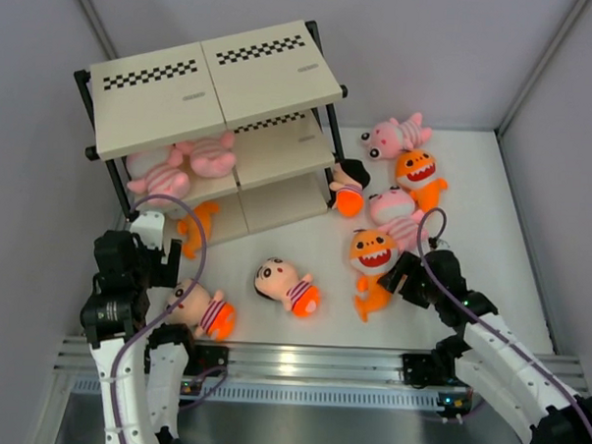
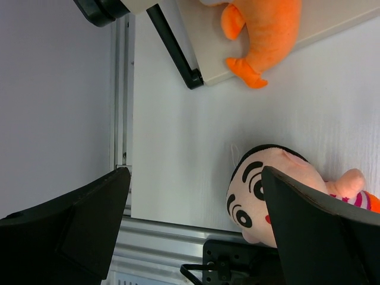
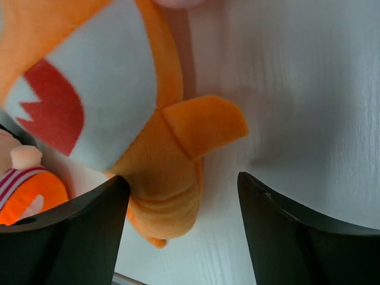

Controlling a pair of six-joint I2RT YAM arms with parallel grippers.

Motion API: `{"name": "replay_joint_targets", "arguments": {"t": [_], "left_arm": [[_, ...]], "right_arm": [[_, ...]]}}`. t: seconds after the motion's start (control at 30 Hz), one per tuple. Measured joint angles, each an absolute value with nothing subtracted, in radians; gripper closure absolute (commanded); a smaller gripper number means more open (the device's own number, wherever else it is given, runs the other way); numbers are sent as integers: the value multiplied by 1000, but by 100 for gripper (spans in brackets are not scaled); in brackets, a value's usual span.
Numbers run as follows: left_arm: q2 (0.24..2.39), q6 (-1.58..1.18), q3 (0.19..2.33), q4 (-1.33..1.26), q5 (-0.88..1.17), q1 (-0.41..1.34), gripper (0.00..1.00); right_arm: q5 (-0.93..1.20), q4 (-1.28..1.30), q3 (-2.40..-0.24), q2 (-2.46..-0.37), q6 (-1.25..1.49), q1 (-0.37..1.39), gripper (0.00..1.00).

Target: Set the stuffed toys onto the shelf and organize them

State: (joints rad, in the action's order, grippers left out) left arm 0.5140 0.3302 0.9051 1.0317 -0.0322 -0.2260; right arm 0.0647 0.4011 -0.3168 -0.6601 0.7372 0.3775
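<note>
The shelf (image 1: 219, 81) stands at the back left, with two pink striped toys (image 1: 170, 172) on its middle board and an orange fish (image 1: 197, 228) on the lowest one. My left gripper (image 1: 147, 267) (image 2: 195, 178) hangs open in front of the shelf, well above a doll (image 1: 202, 308) that lies on the table. My right gripper (image 1: 407, 276) (image 3: 183, 184) is open and low over the table. The tail of an orange fish (image 1: 373, 265) (image 3: 166, 172) lies between its fingers, close to the left one.
A second doll (image 1: 288, 286) lies mid-table and a third (image 1: 348, 190) by the shelf's right leg. Two pink animals (image 1: 398, 136) (image 1: 399, 215) and another orange fish (image 1: 418, 173) lie at the right. Grey walls close in on both sides; a metal rail (image 1: 300, 360) runs along the near edge.
</note>
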Motion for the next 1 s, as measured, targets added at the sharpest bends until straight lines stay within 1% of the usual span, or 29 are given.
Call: {"name": "replay_joint_targets", "arguments": {"t": [0.03, 0.07, 0.13, 0.17, 0.23, 0.27, 0.37, 0.5, 0.6, 0.67, 0.73, 0.9, 1.0], "left_arm": [[513, 331, 905, 1032, -30, -226, 2], [513, 331, 905, 1032, -27, -226, 2], [511, 331, 905, 1032, -20, -226, 2], [511, 331, 905, 1032, -19, -226, 2], [511, 331, 910, 1039, -6, -226, 2], [511, 331, 915, 1043, 3, -226, 2], [511, 332, 944, 1064, 38, -226, 2], [513, 343, 993, 1091, 92, -226, 2], [515, 353, 1017, 1119, 139, -226, 2], [516, 362, 1025, 1132, 159, -226, 2], [517, 365, 1028, 1134, 170, -226, 2], [524, 369, 1036, 1147, 179, -226, 2], [523, 376, 1048, 1164, 177, -226, 2]], "right_arm": [[65, 373, -294, -696, 749, 377, 32], [68, 337, -275, -727, 763, 377, 45], [85, 260, -258, -767, 787, 380, 61], [93, 224, -255, -777, 797, 385, 78], [97, 181, -255, -784, 805, 396, 96], [95, 169, -255, -782, 804, 401, 100], [79, 174, -255, -745, 799, 420, 100], [60, 249, -283, -648, 752, 447, 100], [71, 294, -368, -617, 706, 481, 100], [96, 277, -437, -649, 686, 508, 100], [147, 243, -512, -720, 672, 528, 100], [247, 160, -716, -1040, 661, 541, 100], [297, 129, -797, -1213, 666, 542, 100]]}}
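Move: The smiling orange shark toy lies almost at the right hand's open fingers, its middle about 3 cm ahead, 4 cm to the left and slightly lower. A pink toy is some 13 cm ahead and 3 cm right; a boy doll lies about 21 cm left and 2 cm back, and another, by the shelf's right corner, roughly 21 cm ahead and 10 cm left. The left hand has the shark about 45 cm to its right, 5 cm ahead and well below. The shark's narrow body below the head is pinched as the right hand dips about 2 cm, edges left and forward and shuts its fingers; it is then hoisted some 12 cm and swept left and forward towards the shelf, the wrist turning about 20 degrees counter-clockwise. The empty left hand shifts about 4 cm right and rises slightly, still open. ##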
